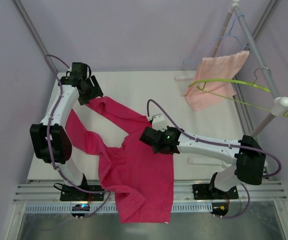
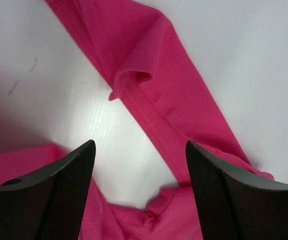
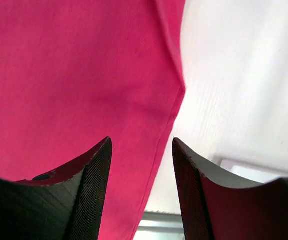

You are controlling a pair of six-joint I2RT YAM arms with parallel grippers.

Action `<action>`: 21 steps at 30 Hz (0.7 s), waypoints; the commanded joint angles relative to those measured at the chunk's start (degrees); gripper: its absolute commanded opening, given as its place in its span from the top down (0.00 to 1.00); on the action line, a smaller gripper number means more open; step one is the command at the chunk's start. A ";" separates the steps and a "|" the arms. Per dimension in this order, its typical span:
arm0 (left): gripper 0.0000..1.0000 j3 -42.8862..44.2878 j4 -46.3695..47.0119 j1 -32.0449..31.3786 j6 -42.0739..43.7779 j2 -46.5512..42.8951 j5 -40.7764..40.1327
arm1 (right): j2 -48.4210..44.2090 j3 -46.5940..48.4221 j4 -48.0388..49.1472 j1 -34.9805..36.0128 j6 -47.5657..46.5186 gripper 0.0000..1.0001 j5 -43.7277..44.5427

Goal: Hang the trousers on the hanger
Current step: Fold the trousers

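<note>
The magenta trousers (image 1: pixel 138 175) lie spread on the white table (image 1: pixel 133 85), legs running to the back left and the wide end hanging over the near edge. My left gripper (image 1: pixel 86 99) hovers open over a leg end; in its wrist view the gripper (image 2: pixel 139 145) has nothing between its fingers, with crumpled trousers (image 2: pixel 159 75) below. My right gripper (image 1: pixel 146 137) is open above the cloth's right edge, and in its own view that gripper (image 3: pixel 141 140) straddles the trousers' (image 3: pixel 73 75) hem without holding it. The lime-green hanger (image 1: pixel 224 81) hangs from the rack at the back right.
A pale pink towel (image 1: pixel 216 80) hangs on a thin light-blue wire hanger (image 1: pixel 219 42) behind the green one. The grey rack pole (image 1: pixel 256 50) slants down the right side to a white end cap (image 1: pixel 281 102). Purple walls enclose the table.
</note>
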 commanded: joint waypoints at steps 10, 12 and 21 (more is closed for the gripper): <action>0.25 1.79 7.20 -3.29 -5.69 15.34 5.50 | 9.51 6.70 18.66 -16.13 -28.74 0.43 -10.57; 0.23 2.32 7.03 -3.29 -5.87 17.27 5.05 | 13.63 8.45 18.58 -17.72 -30.32 0.42 -11.98; 0.30 9.88 5.97 -1.80 -6.39 26.14 4.35 | 26.55 21.54 12.17 -25.46 -39.55 0.44 -20.16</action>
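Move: For the left gripper, the turned-over fold on the far trouser leg is about 6 cm ahead, 5 cm to its right and some 14 cm below; the near leg runs some 14 cm back and 4 cm to its left. The right gripper's fold, at the trousers' far right corner, lies about 17 cm straight ahead and 8 cm below. The bunched cloth is 18 cm to that gripper's left and 3 cm back, the rack foot 28 cm right and 6 cm back. Drop the open left gripper about 12 cm onto the far leg's fold, first swinging some 5 cm right and a little forward, then steeply down with the fingers tipping roughly 10 degrees steeper, and finish with a low forward slide. Meanwhile send the right gripper forward along the trousers' right edge, sinking in the second half and turning slightly counter-clockwise, so its open fingers come astride the corner fold. ##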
